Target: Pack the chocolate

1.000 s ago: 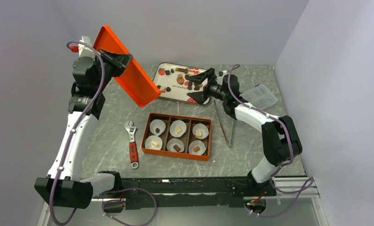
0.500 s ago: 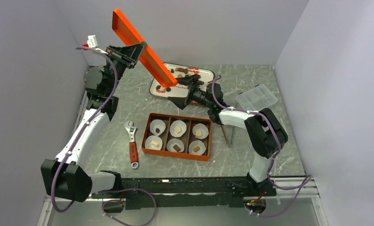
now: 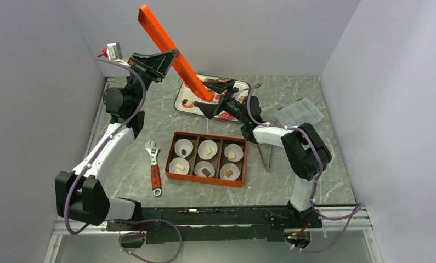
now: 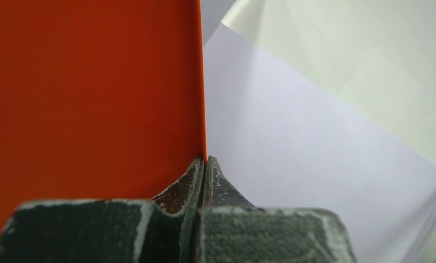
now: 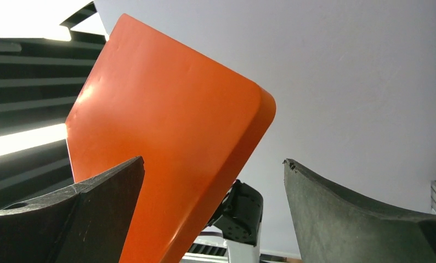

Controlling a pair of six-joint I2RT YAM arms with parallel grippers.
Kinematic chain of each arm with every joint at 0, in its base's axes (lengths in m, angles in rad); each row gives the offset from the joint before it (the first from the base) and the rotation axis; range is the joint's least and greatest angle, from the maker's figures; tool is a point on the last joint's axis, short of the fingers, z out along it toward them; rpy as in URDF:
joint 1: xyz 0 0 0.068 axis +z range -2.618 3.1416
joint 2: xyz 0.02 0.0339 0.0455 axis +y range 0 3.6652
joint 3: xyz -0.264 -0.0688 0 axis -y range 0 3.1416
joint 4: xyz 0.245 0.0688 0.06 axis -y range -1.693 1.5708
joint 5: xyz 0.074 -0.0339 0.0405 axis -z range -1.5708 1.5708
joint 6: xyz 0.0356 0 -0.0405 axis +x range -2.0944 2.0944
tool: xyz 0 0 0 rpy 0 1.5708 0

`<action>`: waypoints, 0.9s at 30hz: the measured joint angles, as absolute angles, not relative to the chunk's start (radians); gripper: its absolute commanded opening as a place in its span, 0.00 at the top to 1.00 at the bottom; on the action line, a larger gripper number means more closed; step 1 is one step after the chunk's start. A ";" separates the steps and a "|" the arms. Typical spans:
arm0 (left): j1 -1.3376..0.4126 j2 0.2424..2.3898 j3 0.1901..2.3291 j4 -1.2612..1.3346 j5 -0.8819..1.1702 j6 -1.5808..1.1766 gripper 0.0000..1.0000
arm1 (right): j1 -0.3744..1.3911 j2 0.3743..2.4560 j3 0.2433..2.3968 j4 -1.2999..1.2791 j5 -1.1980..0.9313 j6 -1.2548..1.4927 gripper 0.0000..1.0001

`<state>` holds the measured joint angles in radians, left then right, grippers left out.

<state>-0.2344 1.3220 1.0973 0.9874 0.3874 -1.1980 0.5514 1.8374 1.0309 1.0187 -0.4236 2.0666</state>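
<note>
The orange box [image 3: 172, 159] holds six white paper cups, each with one chocolate [image 3: 208, 149] in it, brown or tan. My left gripper [image 3: 170, 58] [image 4: 205, 159] is shut on the edge of the flat orange lid [image 3: 174, 50] [image 4: 89, 98] and holds it high, tilted steeply over the back of the table. The lid's lower end is just beyond the wide-apart jaws of my open right gripper [image 3: 211, 99] [image 5: 214, 160], which points up at the lid [image 5: 166, 153]. Whether they touch I cannot tell. That gripper hides part of the white strawberry tray [image 3: 242, 86].
A red-handled wrench [image 3: 156, 167] lies left of the box. Metal tongs [image 3: 262, 149] lie right of it. A clear plastic organiser [image 3: 299, 112] sits at the back right. Walls close the table on the left, back and right.
My left arm lifted the lid higher and swung it right, tilting it steeper. My right gripper moved left across the tray until its open jaws came near the lid's lower end.
</note>
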 measured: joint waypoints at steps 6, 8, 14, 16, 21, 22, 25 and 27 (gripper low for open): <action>-0.234 1.354 1.097 1.087 0.448 -1.230 1.00 | 0.551 1.889 1.079 1.079 -0.424 2.072 0.00; -0.234 1.366 1.093 1.114 0.461 -1.246 1.00 | 0.551 1.893 1.094 1.092 -0.424 2.072 0.00; -0.234 1.368 1.055 1.193 0.475 -1.269 1.00 | 0.551 1.893 1.113 1.136 -0.414 2.073 0.03; -0.234 1.368 1.044 1.224 0.476 -1.277 1.00 | 0.552 1.893 1.113 1.144 -0.405 2.073 0.08; -0.228 1.385 1.015 1.336 0.476 -1.318 1.00 | 0.552 1.893 1.114 1.178 -0.381 2.073 0.21; -0.225 1.393 1.014 1.358 0.476 -1.329 1.00 | 0.552 1.893 1.114 1.184 -0.375 2.072 0.23; -0.215 1.413 1.007 1.405 0.477 -1.356 1.00 | 0.552 1.893 1.116 1.207 -0.361 2.072 0.29; -0.210 1.416 0.994 1.420 0.478 -1.364 1.00 | 0.552 1.893 1.118 1.220 -0.352 2.072 0.32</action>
<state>-0.2104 1.4158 0.9939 1.4200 0.4778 -1.3643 0.5518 1.8931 1.1179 1.2198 -0.3515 2.0724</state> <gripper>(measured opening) 0.013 0.730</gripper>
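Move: The orange lid is already held up by the left gripper at one long rim; its middle is roughly 6 cm ahead, 5 cm right and 4 cm above that hand. From the empty, open right hand the lid's middle lies about 5 cm ahead, 8 cm left and 18 cm up, its lower corner close to the fingers. From the right hand, the chocolate box is some 14 cm back, straight below by about 27 cm; the tray is 17 cm ahead, 3 cm right and 29 cm down. The lid's lower right corner is what the right hand rises to, climbing about 5 cm with its fingertips tilting up some 10 degrees, then starting to close its wide-open fingers by about a quarter around the lid's edge; whether they touch can't be seen. The left hand keeps its pinch on the rim and draws the lid back about 3 cm, turning it slightly clockwise and tipping its fingers up. ##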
